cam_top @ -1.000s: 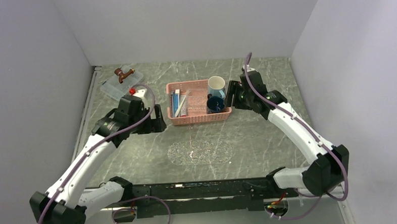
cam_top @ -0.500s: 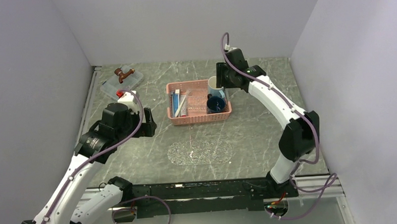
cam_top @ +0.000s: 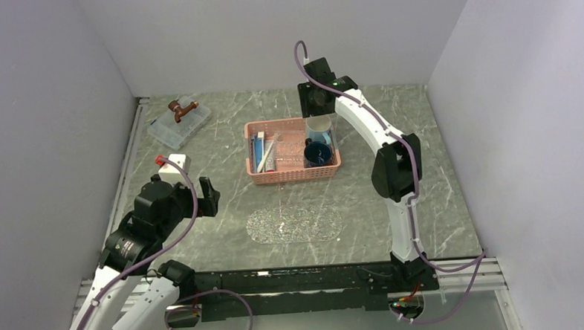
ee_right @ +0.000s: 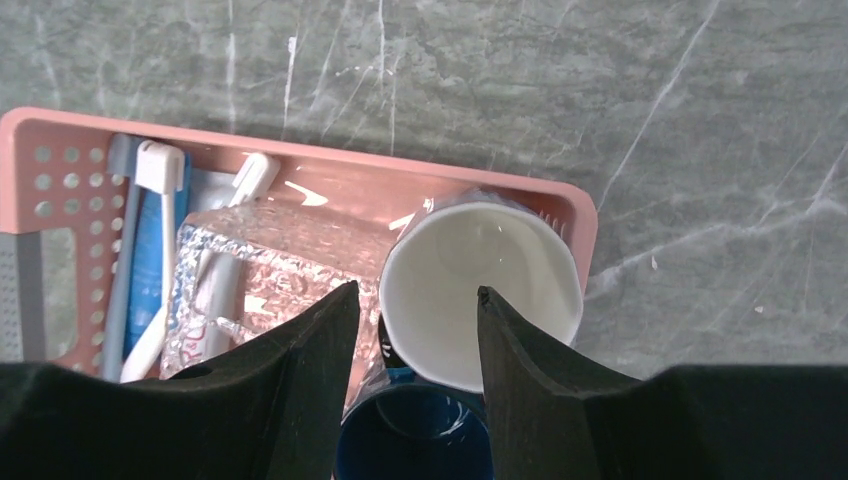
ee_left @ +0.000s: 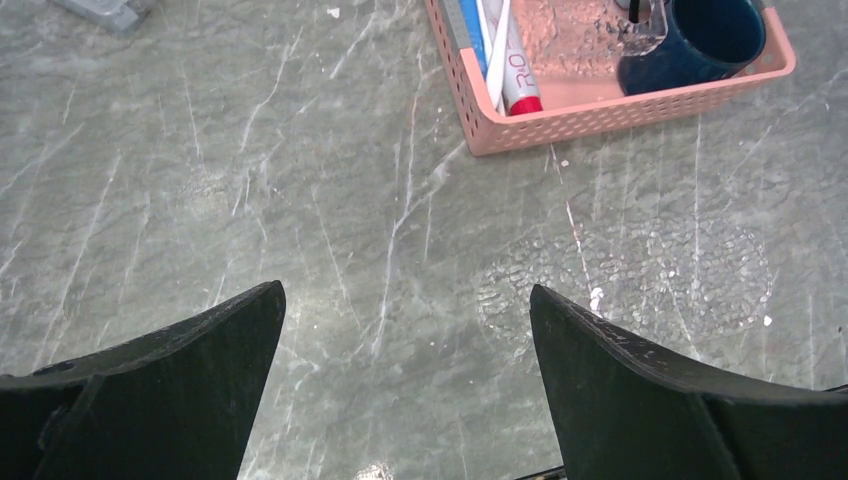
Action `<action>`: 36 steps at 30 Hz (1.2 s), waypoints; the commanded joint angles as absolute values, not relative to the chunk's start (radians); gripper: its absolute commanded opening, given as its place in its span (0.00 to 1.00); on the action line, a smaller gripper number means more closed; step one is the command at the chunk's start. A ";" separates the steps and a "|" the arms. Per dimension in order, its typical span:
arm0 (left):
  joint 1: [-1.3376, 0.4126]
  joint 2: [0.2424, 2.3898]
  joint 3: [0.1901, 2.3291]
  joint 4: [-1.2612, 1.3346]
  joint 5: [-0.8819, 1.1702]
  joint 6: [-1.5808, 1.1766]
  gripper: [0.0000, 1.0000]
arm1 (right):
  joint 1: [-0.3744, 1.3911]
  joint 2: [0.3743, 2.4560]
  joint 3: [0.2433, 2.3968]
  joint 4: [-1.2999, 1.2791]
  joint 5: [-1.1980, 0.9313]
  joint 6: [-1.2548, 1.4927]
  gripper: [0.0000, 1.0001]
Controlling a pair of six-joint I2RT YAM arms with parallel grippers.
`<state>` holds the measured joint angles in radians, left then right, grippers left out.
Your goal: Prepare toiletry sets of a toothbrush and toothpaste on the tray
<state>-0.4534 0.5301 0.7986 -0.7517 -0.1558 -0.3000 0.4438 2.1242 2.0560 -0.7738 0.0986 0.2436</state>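
Observation:
The clear, bumpy tray lies flat on the table in front of the pink basket; the left wrist view shows this tray too. A whitish toothbrush and a white toothpaste lie at the basket's left end. From the left wrist the toothpaste shows its red cap. My right gripper hangs open above the white mug, holding nothing; in the top view the right gripper is over the basket's right end. My left gripper is wide open and empty over bare table left of the tray.
A dark blue mug stands next to the white mug inside the basket, with a clear crinkly piece beside them. A clear lidded box with a brown object on it sits at the back left. Grey walls close in three sides.
My right arm swung left from beside the basket to above the mugs, its jaws narrowing. The left arm drew back toward the near left, still open.

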 commanded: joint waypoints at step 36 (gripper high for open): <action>-0.455 0.537 0.804 -0.715 -0.178 -0.278 0.99 | 0.518 2.360 2.319 -0.939 0.282 0.205 0.24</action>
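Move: The white mug's middle lies about 2 cm to the right of the right hand, level with it fore and aft and some 9 cm lower. The blue mug stands 9 cm nearer the base than the white one; the toothpaste and toothbrushes lie roughly 13 cm left of the hand and 4 cm back, with the clear packet 7 cm left and 4 cm back. From the left hand, the white mug is some 27 cm ahead, 29 cm right and 14 cm below. Down, and slightly left, the right hand sinks about 5 cm onto the left part of the white mug's rim, its left side rolling down about 10 degrees. With the hand nearly stopped there, the fingers close from half open to about a quarter, one inside the mug and the other outside its left wall; a firm pinch can't be seen yet. ##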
